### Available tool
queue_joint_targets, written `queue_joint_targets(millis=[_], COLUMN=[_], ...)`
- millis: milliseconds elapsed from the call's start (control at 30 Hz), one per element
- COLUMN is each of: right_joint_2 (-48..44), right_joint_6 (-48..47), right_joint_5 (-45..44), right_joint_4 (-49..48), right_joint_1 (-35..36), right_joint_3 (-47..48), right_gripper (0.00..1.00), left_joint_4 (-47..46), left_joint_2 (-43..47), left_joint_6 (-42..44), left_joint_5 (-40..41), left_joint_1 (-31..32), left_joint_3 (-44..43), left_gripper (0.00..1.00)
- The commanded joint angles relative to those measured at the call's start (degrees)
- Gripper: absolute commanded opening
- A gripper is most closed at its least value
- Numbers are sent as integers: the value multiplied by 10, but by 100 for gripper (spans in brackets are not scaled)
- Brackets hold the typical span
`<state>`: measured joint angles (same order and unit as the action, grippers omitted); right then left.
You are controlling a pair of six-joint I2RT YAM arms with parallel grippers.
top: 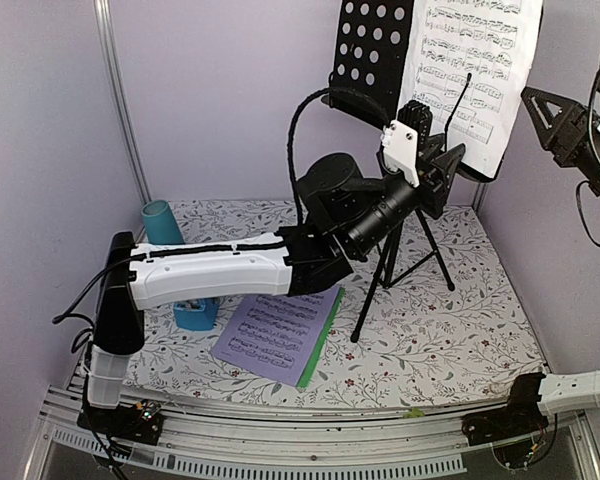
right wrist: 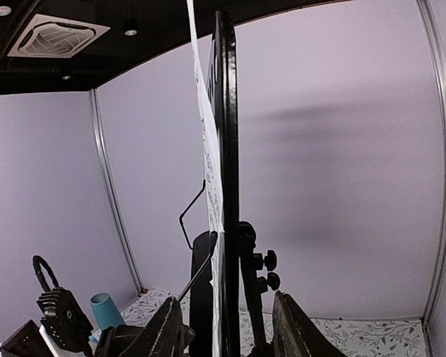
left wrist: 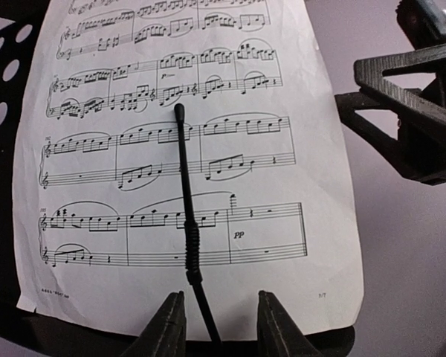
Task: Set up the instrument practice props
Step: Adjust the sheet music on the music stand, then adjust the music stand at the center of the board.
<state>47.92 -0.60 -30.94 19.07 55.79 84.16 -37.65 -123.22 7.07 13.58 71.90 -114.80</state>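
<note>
The black tripod music stand rises at the back of the table, its perforated desk up high. A white sheet-music page leans on the desk, with a thin black retaining wire lying over it. My left gripper is open at the desk's lower lip, its fingers either side of the wire without touching it. My right gripper hangs open to the right of the desk, sighting it edge-on, with nothing held. A second page with a green edge lies flat on the table. The blue metronome sits partly hidden under the left arm.
A teal cup stands at the back left near the wall. The stand's tripod legs spread over the floral tablecloth at centre right. Lilac walls close in the back and both sides. My right gripper's fingers show close to the page's right edge.
</note>
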Motion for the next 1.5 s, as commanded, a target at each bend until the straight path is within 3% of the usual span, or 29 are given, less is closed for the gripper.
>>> queue_joint_targets(millis=[0, 200, 400, 567, 767, 1200, 1467], right_joint_2=[-13, -28, -56, -89, -111, -193, -131], right_joint_6=[23, 43, 74, 105, 147, 252, 359], right_joint_5=[6, 21, 42, 54, 83, 50, 59], right_joint_4=[21, 55, 92, 114, 110, 12, -118], right_joint_1=[-2, -2, -2, -2, -2, -2, -2], right_joint_3=[10, 7, -23, -71, -166, -426, -572], right_gripper=[45, 56, 71, 82, 86, 92, 99], left_joint_4=[-24, -31, -52, -59, -45, 55, 169], left_joint_2=[38, 62, 124, 183, 257, 407, 425], left_joint_6=[3, 1, -7, -17, -41, -142, -219], left_joint_5=[1, -3, -2, 6, 36, 73, 54], left_joint_1=[-2, -2, -3, -4, -12, -49, -77], left_joint_3=[18, 45, 126, 204, 310, 552, 616], left_gripper=[37, 50, 74, 83, 83, 81, 80])
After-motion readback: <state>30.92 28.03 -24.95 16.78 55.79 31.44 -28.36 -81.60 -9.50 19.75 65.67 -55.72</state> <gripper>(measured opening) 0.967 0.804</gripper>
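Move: The sheet music stands clipped on the stand. Its middle is about 7 cm ahead of my left hand, 4 cm right and 12 cm higher; the black page clip's middle lies some 4 cm ahead, 1 cm right and 7 cm up, and the stand's post roughly 9 cm ahead, 6 cm left and 12 cm below. From my right hand, beside the page's right edge, the sheet's middle is about 11 cm ahead, 6 cm left and nearly level. Leaving the page alone, I open both hands wide and back them off together. My left goes about 18 cm left, away from the clip, then sinks some 14 cm as its fingers tip down from their upward slant. My right eases back a couple of centimetres, then drops fast beside the stand, about 32 cm, drifting slightly left and tipping down some 30 degrees. ##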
